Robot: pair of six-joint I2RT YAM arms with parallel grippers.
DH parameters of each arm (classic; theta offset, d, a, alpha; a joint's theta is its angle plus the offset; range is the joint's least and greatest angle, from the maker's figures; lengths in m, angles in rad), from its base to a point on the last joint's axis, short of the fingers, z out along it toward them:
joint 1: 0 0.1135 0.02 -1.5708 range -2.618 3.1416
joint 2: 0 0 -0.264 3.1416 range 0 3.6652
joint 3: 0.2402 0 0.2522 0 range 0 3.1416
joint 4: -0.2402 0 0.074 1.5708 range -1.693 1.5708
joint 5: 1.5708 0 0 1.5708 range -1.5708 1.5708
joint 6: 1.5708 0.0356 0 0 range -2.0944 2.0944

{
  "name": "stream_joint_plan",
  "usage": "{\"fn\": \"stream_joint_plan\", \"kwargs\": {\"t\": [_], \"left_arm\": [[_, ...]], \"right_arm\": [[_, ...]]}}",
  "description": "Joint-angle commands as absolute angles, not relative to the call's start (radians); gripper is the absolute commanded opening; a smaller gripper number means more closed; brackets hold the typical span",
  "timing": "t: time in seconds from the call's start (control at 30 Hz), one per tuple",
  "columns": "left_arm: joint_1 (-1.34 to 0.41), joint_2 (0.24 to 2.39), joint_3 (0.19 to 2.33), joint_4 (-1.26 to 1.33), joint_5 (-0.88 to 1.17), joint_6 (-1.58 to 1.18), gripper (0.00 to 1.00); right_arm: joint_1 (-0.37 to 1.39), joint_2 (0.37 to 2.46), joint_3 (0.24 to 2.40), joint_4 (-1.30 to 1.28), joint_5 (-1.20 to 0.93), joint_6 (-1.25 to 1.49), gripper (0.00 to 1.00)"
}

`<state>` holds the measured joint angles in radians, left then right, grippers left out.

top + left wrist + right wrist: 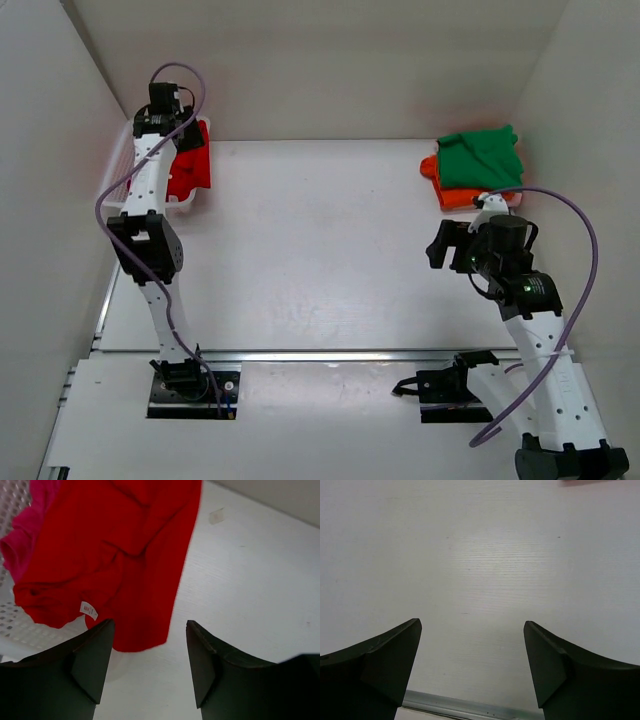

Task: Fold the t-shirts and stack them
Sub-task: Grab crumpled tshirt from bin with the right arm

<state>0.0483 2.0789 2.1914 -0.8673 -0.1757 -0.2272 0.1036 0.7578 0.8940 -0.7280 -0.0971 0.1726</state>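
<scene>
A bright red t-shirt [115, 555] hangs crumpled over the rim of the white lattice basket [17, 627], its hem on the table and a white tag showing. A magenta pink t-shirt [25, 535] lies beside it in the basket. My left gripper [150, 632] hovers open just in front of the red hem, with nothing between its fingers. In the top view the red t-shirt [188, 165] is at the far left under the left gripper [183, 138]. A folded green t-shirt [482, 155] lies on an orange one [462, 198] at the far right. My right gripper [438, 247] stands open over bare table.
The basket [182, 206] stands against the left wall. White walls close in the table on the left, back and right. A metal rail [470, 707] runs along the near table edge below the right gripper [472, 630].
</scene>
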Motion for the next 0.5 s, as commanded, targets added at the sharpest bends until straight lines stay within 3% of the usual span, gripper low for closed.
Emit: {"fn": "stream_joint_plan", "kwargs": {"t": [0.0,0.17,0.3,0.47], "left_arm": [[0.092,2.135,2.229,-0.846,-0.098,-0.282,0.70],[0.078,2.197,2.198,-0.703,-0.195,-0.284,0.69],[0.080,2.218,2.197,-0.673,-0.124,-0.290,0.71],[0.064,2.198,2.108,-0.592,-0.181,-0.258,0.73]], "right_arm": [[0.058,0.772,0.891,-0.681,-0.178,0.195,0.81],[0.064,0.819,0.861,-0.627,-0.221,0.201,0.82],[0.054,0.847,0.839,-0.594,-0.233,0.209,0.82],[0.046,0.864,0.818,-0.568,-0.259,0.213,0.82]]}}
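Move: The crumpled red t-shirt, hanging over the right-hand edge of the bin, lies roughly 5 cm ahead of my left hand, about 3 cm to its left and some 15 cm below. The bin's middle is about 5 cm ahead and 11 cm to the left, and the pink shirt in it is some 2 cm ahead and 14 cm left. From my right hand the red t-shirt is far off, roughly 35 cm ahead and 62 cm to the left. I drop my left hand about 9 cm towards the red t-shirt at the bin's edge, most of it quickly at the start, then level off and ease forward, some 5 cm in all. The fingers stay open, the wrist hardly turning. Meanwhile I lower my empty right hand nearly 4 cm over bare table. ##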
